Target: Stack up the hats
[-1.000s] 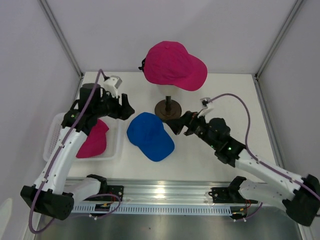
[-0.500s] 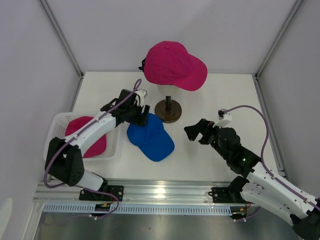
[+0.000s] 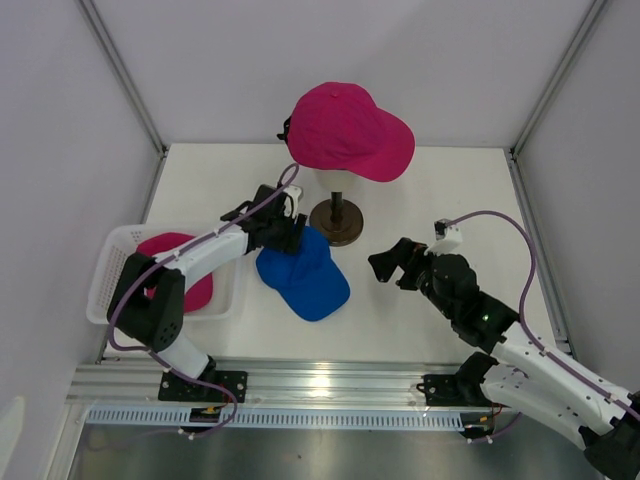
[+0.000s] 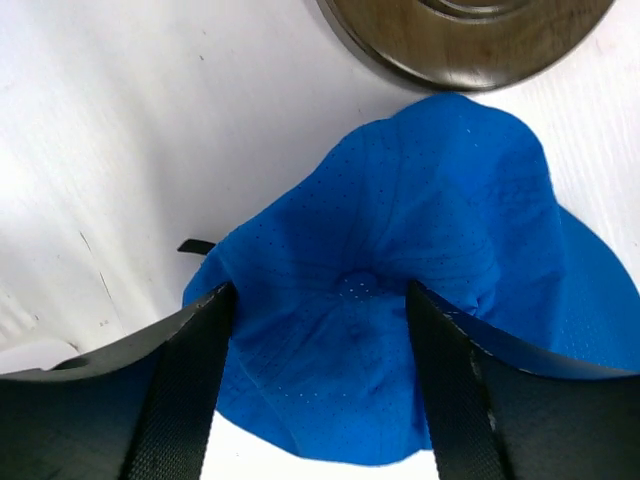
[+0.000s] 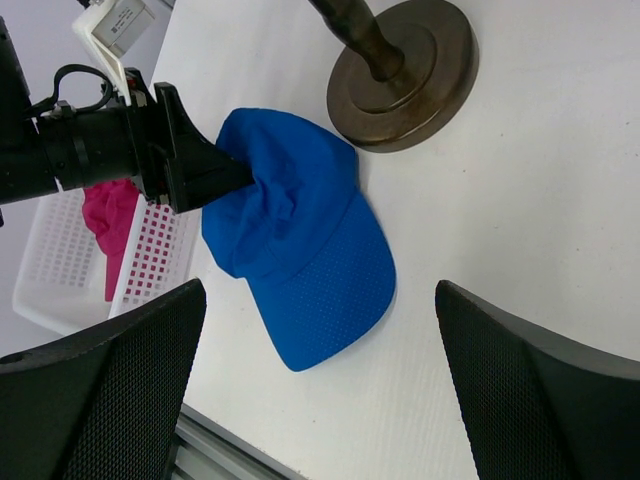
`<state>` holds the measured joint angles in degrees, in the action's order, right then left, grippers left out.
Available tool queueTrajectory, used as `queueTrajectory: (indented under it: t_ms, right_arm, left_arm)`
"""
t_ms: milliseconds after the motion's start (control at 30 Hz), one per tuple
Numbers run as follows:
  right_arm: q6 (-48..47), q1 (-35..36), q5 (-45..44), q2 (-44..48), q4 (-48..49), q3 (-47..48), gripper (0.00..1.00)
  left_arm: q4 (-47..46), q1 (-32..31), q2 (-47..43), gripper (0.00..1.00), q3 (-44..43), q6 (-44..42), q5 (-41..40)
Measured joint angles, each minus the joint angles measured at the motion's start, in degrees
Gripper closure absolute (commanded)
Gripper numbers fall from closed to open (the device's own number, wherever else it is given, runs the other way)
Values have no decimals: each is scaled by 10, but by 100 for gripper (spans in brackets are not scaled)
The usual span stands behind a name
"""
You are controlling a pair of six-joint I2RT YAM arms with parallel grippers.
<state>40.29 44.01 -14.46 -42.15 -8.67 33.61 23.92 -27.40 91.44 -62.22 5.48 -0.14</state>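
A blue hat lies on the table in front of the stand, brim toward the near edge. My left gripper is down on its crown; the open jaws straddle the puckered fabric, the fingers touching it on either side. A pink hat sits on the mannequin head above the stand. Another pink hat lies in the white basket. My right gripper hovers wide open to the right of the blue hat, holding nothing.
The dark round stand is just behind the blue hat, its base close to my left fingers. The white basket sits at the left edge. Bare table lies to the right and at the back.
My left arm swung from over the basket to the blue hat and lowered onto its crown, nudging the hat slightly right. My right gripper drew back to the right and now holds still.
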Motion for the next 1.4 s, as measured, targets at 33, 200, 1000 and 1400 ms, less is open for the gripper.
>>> queueTrajectory:
  t_ms: [33, 200, 1000, 1400]
  right_arm:
    - [0, 0, 0, -2, 0, 0, 1]
    - [0, -1, -1, -13, 3, 0, 0]
    - [153, 58, 64, -91, 233, -103, 0]
    - [167, 107, 78, -277, 509, -120, 0]
  left_arm:
    - [-13, -1, 0, 40, 6, 4, -4]
    - [-67, -1, 0, 83, 46, 31, -17]
    - [-97, -1, -430, 99, 155, 231, -46]
    - [-80, 2, -553, 99, 155, 320, -11]
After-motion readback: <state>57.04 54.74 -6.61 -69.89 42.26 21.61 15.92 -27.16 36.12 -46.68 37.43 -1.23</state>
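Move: The blue hat lies flat under the left gripper's open fingers, its middle roughly 3 cm back, 4 cm to the right and 3 cm below. The mannequin stand's round base is about 7 cm ahead and 10 cm right, with the pink hat in the white bin some 21 cm left and 3 cm back. From the right gripper, the blue hat's middle lies some 8 cm ahead, 13 cm left and 15 cm below. Sink the left gripper about 2 cm and shut its fingers to pinch the blue hat's crown. Then raise it some 25 cm off the table, drawing it back about 10 cm and slightly left, while the wrist swings the fingers up to nearly level, pointing forward and right. Once the left is rising, bring the open right gripper about 12 cm left and a few centimetres down, towards the hat. ##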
